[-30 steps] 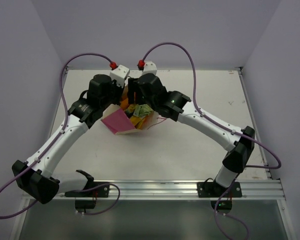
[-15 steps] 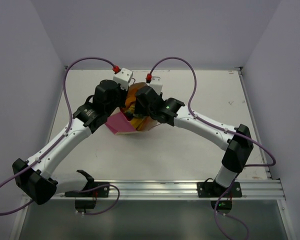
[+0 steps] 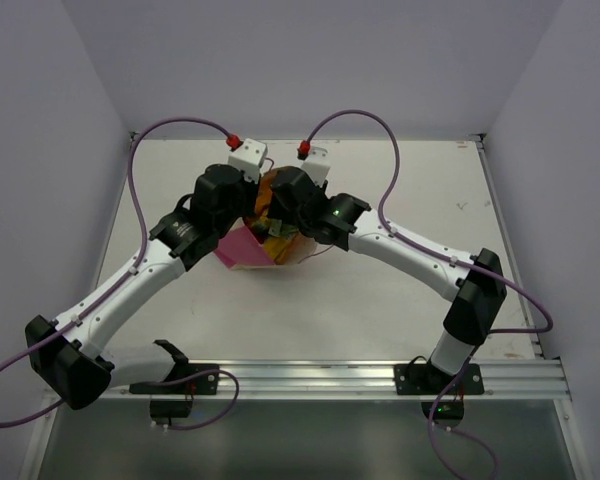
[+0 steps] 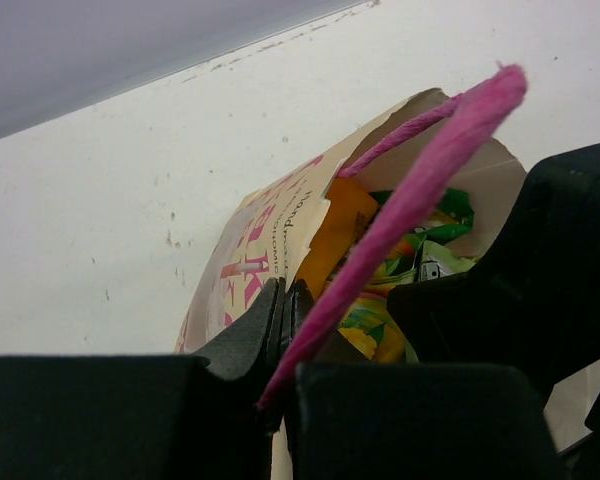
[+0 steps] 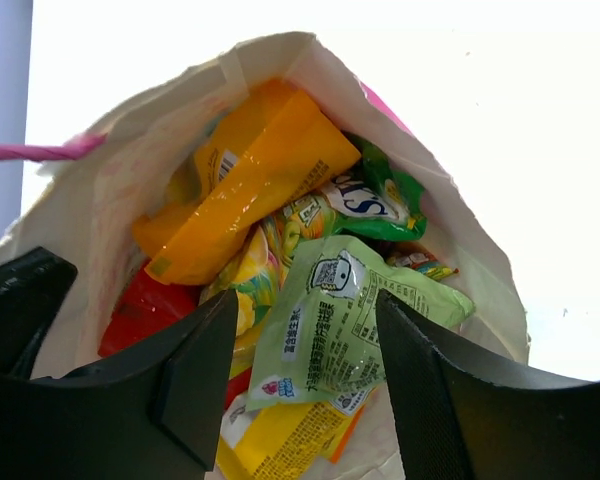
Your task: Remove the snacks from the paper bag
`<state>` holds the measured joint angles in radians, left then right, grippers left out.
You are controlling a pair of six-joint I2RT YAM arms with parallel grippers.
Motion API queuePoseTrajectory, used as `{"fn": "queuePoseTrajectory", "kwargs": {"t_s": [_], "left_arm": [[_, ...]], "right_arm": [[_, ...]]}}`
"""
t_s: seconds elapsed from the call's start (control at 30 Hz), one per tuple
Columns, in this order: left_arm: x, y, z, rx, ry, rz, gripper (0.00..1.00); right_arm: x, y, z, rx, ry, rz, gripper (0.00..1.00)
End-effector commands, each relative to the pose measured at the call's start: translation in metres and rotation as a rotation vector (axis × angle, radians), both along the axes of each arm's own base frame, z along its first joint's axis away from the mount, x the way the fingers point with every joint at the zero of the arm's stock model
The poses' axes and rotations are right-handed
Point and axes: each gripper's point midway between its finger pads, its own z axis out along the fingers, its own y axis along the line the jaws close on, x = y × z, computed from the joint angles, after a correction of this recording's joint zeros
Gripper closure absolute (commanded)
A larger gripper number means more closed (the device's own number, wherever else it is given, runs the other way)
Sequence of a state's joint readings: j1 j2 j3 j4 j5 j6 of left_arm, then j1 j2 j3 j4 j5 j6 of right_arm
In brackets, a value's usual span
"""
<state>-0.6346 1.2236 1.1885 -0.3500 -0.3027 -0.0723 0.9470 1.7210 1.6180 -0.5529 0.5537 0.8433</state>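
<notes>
The paper bag lies tipped at the middle of the table, tan with a pink side panel. My left gripper is shut on the bag's printed rim, and the pink cord handle runs across in front of it. In the bag's mouth my right gripper stands open, one finger on each side of a pale green snack packet. Around it lie an orange packet, a dark green one, a red one and a yellow one. From above, both grippers meet over the bag.
The white table stretches to the right and front of the bag. Walls close it in at the back and both sides. An aluminium rail with the arm bases runs along the near edge. Purple cables loop above the wrists.
My right gripper has dipped into the bag's mouth and its jaws have narrowed a little. The left gripper has kept its hold on the rim, shifting slightly with the bag.
</notes>
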Motion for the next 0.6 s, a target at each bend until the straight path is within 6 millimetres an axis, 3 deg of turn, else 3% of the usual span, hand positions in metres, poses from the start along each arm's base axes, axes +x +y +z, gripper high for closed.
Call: {"fn": "queuePoseTrajectory", "kwargs": {"t_s": [0.0,0.23,0.33,0.43,0.47,0.57], "left_arm": [[0.003,-0.008,0.025,-0.106,-0.075,0.01,1.0],[0.002,-0.008,0.026,-0.116,-0.073,0.015,1.0],[0.002,-0.008,0.024,-0.113,-0.07,0.015,1.0],[0.001,-0.007,0.022,-0.112,-0.068,0.02,1.0],[0.001,-0.006,0.022,-0.111,-0.068,0.023,1.0],[0.001,-0.003,0.023,-0.106,-0.074,0.038,1.0]], "right_arm": [[0.013,0.001,0.025,0.059,-0.062,-0.069,0.41],[0.014,0.002,-0.008,0.017,-0.01,-0.087,0.54],[0.015,0.002,-0.005,0.016,-0.016,-0.09,0.65],[0.015,-0.002,0.001,0.01,-0.031,-0.089,0.83],[0.014,-0.003,0.003,0.009,-0.034,-0.086,0.93],[0.007,-0.012,0.016,0.021,-0.055,-0.076,1.0]]}}
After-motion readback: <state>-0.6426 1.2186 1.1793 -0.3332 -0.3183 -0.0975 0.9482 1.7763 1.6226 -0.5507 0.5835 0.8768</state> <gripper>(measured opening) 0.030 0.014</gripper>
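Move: The light green packet, on top inside the open bag, lies just under the right hand, about 3 cm below, 1 cm ahead and 1 cm right. From that hand, the orange packet is some 4 cm ahead and 3 cm left, the dark green packet 4 cm ahead and 2 cm right, and the yellow packet 3 cm back, all slightly lower. From the left hand the light green packet lies level ahead, roughly 7 cm right and 7 cm down. The right fingertips come down on the light green packet in the bag and shut across its left part, pinching a fold of the wrapper. The hand sinks some 2 cm, then stays there as the part-open fingers finish closing completely; the wrist barely turns. The left hand stays put, still gripping the bag's left rim by the pink handle. ##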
